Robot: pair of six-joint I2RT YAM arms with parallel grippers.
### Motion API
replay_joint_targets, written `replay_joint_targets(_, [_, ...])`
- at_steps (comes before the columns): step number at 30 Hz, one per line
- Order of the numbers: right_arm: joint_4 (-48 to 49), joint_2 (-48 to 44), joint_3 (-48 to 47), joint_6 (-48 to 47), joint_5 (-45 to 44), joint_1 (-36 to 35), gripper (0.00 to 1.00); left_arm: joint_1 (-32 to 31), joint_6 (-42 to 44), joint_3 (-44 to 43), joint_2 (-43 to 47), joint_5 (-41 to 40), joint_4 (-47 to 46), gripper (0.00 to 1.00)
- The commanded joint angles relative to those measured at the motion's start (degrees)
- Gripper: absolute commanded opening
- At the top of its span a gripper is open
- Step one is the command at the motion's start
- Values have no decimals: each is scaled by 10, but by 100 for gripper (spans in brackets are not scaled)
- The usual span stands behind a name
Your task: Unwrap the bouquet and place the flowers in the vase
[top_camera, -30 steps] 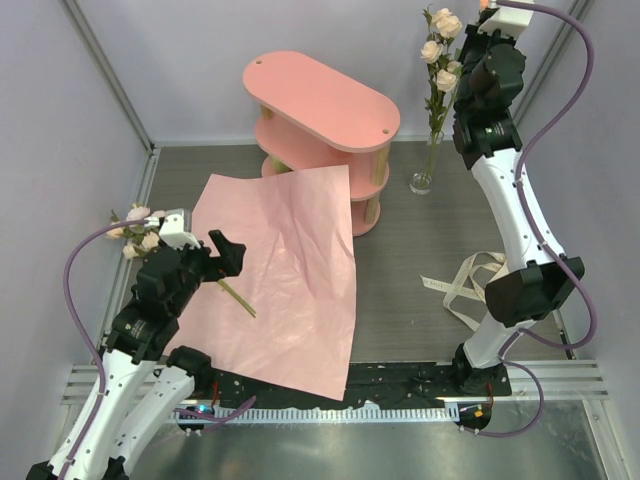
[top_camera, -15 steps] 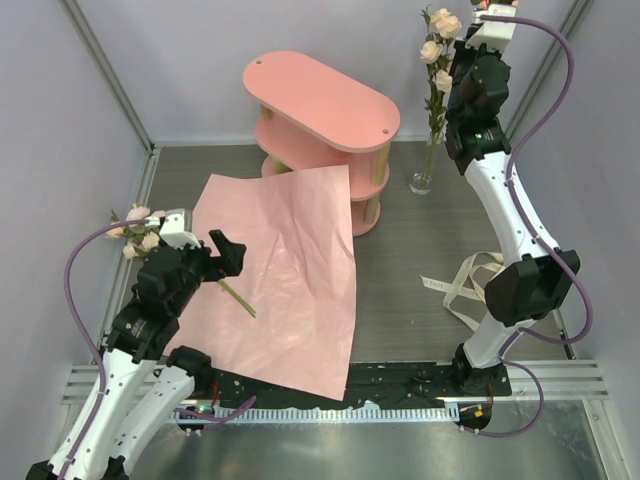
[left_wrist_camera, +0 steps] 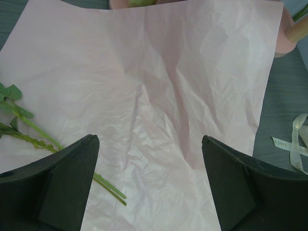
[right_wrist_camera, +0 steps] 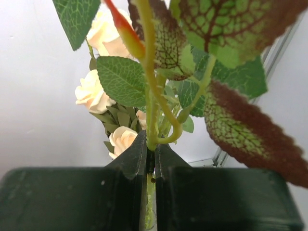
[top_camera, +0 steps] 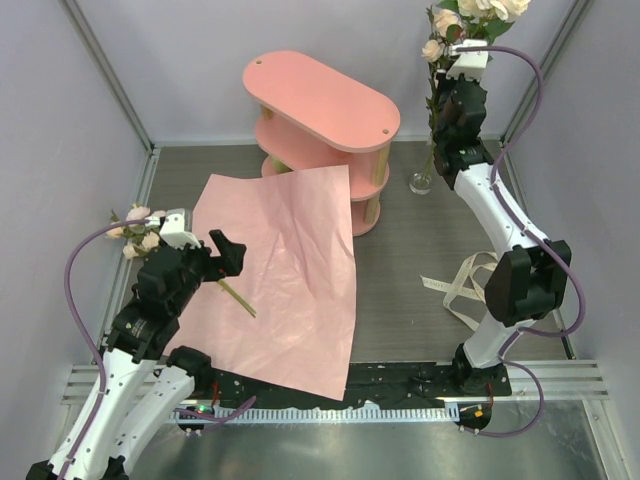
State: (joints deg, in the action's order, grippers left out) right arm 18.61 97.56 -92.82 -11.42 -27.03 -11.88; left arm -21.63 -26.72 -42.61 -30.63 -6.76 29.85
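The bouquet is undone: its pink paper [top_camera: 285,280] lies spread flat on the table. My right gripper [top_camera: 458,35] is raised at the back right, shut on a green stem [right_wrist_camera: 151,126] of the flowers, whose cream blooms [top_camera: 486,8] reach the top edge. More roses [top_camera: 433,50] stand in the clear glass vase [top_camera: 422,181] just below; in the right wrist view these blooms [right_wrist_camera: 91,92] show behind the fingers. My left gripper [left_wrist_camera: 149,139] hovers open over the paper [left_wrist_camera: 192,72]. Other flowers [top_camera: 136,230] lie at the paper's left edge, their stems [left_wrist_camera: 29,127] reaching onto it.
A pink three-tier oval shelf [top_camera: 320,105] stands behind the paper, its lower tiers overlapped by the sheet's far corner. Cream ribbon [top_camera: 470,280] lies loose on the dark table near the right arm's base. Walls close in left, back and right.
The right arm has swung left and come down with its flower, so the blooms now sit at the picture's top edge above the vase. The left arm has not moved.
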Motion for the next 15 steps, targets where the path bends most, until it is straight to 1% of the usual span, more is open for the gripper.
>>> replay_joint_targets(1, [70, -1, 21, 7, 10, 2, 1, 3, 5, -5, 0, 7, -26, 92])
replay_joint_targets(10, [100, 25, 61, 4, 5, 5, 1, 3, 5, -5, 0, 6, -26, 92])
replay_joint_targets(15, [122, 30, 87, 21, -8, 6, 1, 4, 6, -5, -1, 3, -26, 92])
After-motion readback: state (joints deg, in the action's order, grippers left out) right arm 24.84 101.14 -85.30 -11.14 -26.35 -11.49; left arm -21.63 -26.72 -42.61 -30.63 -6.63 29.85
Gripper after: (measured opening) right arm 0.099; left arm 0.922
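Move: The right hand holds a rose stem high over the far right of the table. The glass vase stands almost straight below it: about 1 cm ahead, 3 cm to its left, its middle some 32 cm down. Heads of flowers already in the vase stand roughly 6 cm ahead and 6 cm left, slightly higher; the pink shelf is about 29 cm left and 3 cm back, 28 cm lower. From the left hand the vase is some 28 cm ahead, 45 cm right, 14 cm lower. Downward, with a slight drift forward, the right hand lowers its rose towards the vase, sinking about 7 cm and gathering speed after a slow start. The fingers stay shut on the stem and tip about 5 degrees farther down, so the flower is lowered beside the ones already standing there. ##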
